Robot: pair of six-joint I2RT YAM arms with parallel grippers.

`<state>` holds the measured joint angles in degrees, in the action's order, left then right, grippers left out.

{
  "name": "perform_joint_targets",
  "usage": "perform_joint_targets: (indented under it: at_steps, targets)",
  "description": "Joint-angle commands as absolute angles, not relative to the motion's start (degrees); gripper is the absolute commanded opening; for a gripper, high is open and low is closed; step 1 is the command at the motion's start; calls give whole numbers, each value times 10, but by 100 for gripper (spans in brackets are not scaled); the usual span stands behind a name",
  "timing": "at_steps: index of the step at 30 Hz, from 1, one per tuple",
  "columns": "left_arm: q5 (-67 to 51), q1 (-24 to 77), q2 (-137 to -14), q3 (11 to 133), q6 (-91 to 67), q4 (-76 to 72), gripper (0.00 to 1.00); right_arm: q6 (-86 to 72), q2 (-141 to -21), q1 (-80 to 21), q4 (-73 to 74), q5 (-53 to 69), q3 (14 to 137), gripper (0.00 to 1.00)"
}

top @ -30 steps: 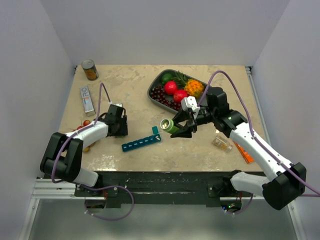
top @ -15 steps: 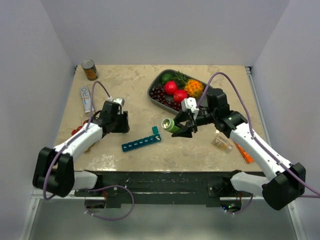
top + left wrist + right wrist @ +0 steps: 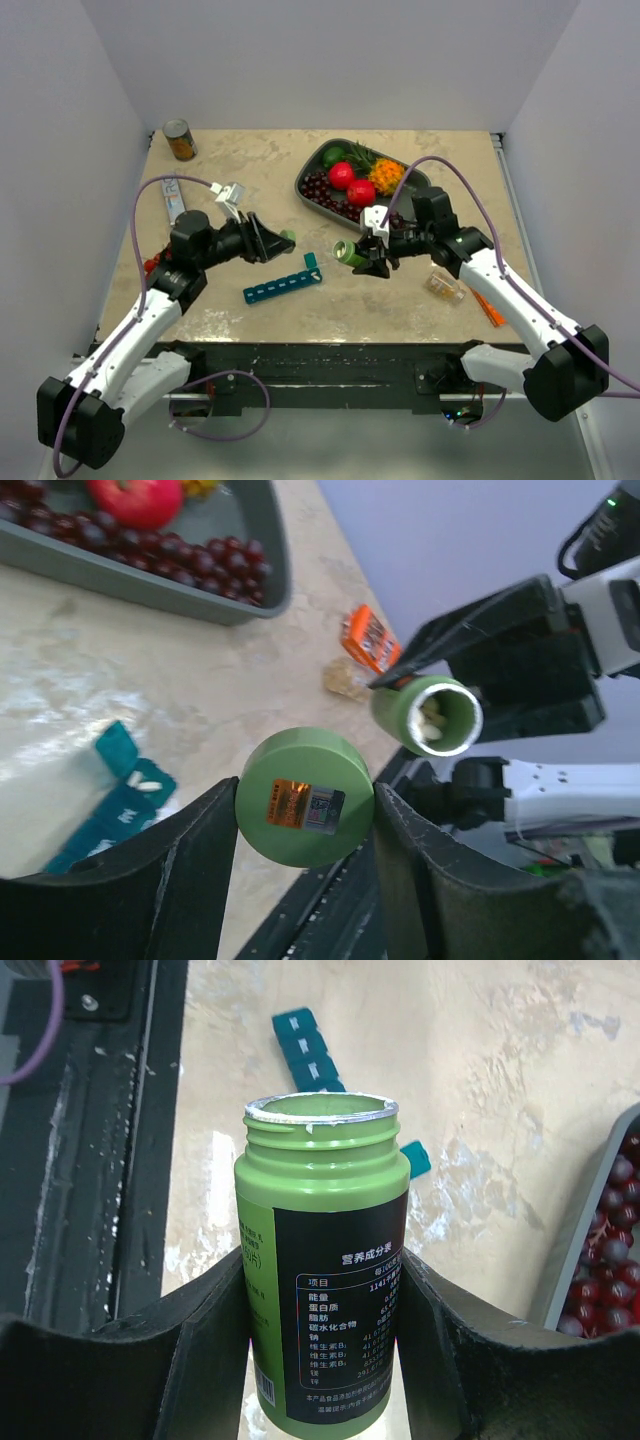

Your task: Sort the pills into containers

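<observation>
A teal pill-organizer strip, the containers (image 3: 283, 285) (image 3: 112, 805) (image 3: 305, 1050), lies at the table's front centre with one end lid up. White pills (image 3: 150, 776) show in that open compartment. My left gripper (image 3: 272, 240) (image 3: 304, 815) points right and is shut on a round green cap (image 3: 287, 236) (image 3: 304, 798). Above the strip's right end, my right gripper (image 3: 372, 258) (image 3: 325, 1310) is shut on an uncapped green bottle (image 3: 349, 254) (image 3: 325, 1260) lying tilted with its mouth to the left. More pills (image 3: 432, 718) sit inside its mouth.
A dark grey fruit tray (image 3: 305, 175) (image 3: 150, 575) stands at the back centre. A can (image 3: 180, 140) and a flat white box (image 3: 174, 197) are at the back left. A clear packet (image 3: 443, 286) and an orange packet (image 3: 487, 305) lie right of the bottle.
My left arm has lifted and swung right, so its gripper now points at the bottle with the cap in it. The right gripper and bottle have shifted slightly right and down.
</observation>
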<state>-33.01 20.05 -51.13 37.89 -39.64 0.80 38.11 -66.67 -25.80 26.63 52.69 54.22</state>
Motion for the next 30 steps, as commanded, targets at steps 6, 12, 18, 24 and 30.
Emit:
perform_joint_targets:
  at_steps: [6, 12, 18, 24, 30]
  targets:
    - [-333, 320, -564, 345, -525, -197, 0, 404, -660, -256, 273, 488, 535, 0]
    - [-325, 338, -611, 330, -568, -281, 0, 402, -664, -256, 270, 476, 535, 0]
    - [-303, 354, -635, 327, -578, -305, 0, 400, -667, -258, 273, 484, 539, 0]
    - [-296, 365, -657, 340, -584, -314, 0, 396, -675, -268, 274, 477, 545, 0]
    - [-288, 375, -675, 355, -573, -290, 0, 390, -676, -273, 273, 466, 549, 0]
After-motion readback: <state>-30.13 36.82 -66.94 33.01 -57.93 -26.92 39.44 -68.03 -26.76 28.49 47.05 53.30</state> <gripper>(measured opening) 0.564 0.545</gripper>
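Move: The open green bottle, held in the right fingers with its mouth facing the left hand, has its middle about 13 cm to the right of the left hand, 3 cm back and 2 cm lower. From that same left hand, the teal pill box lies level fore and aft, some 2 cm left and 22 cm below; its loose compartment is about 7 cm ahead, 6 cm right, equally low. The green cap lies roughly 14 cm left of the right hand, 3 cm ahead and 2 cm above. The green cap, still pinched in the left fingers, is carried about 10 cm to the right towards the bottle's open mouth, quickly at first and then creeping, drawing back a little early on and dipping slightly late, while the wrist turns some 10 degrees clockwise and rolls its left side down. The right hand keeps its grip on the bottle and lowers it about 2.5 cm. ##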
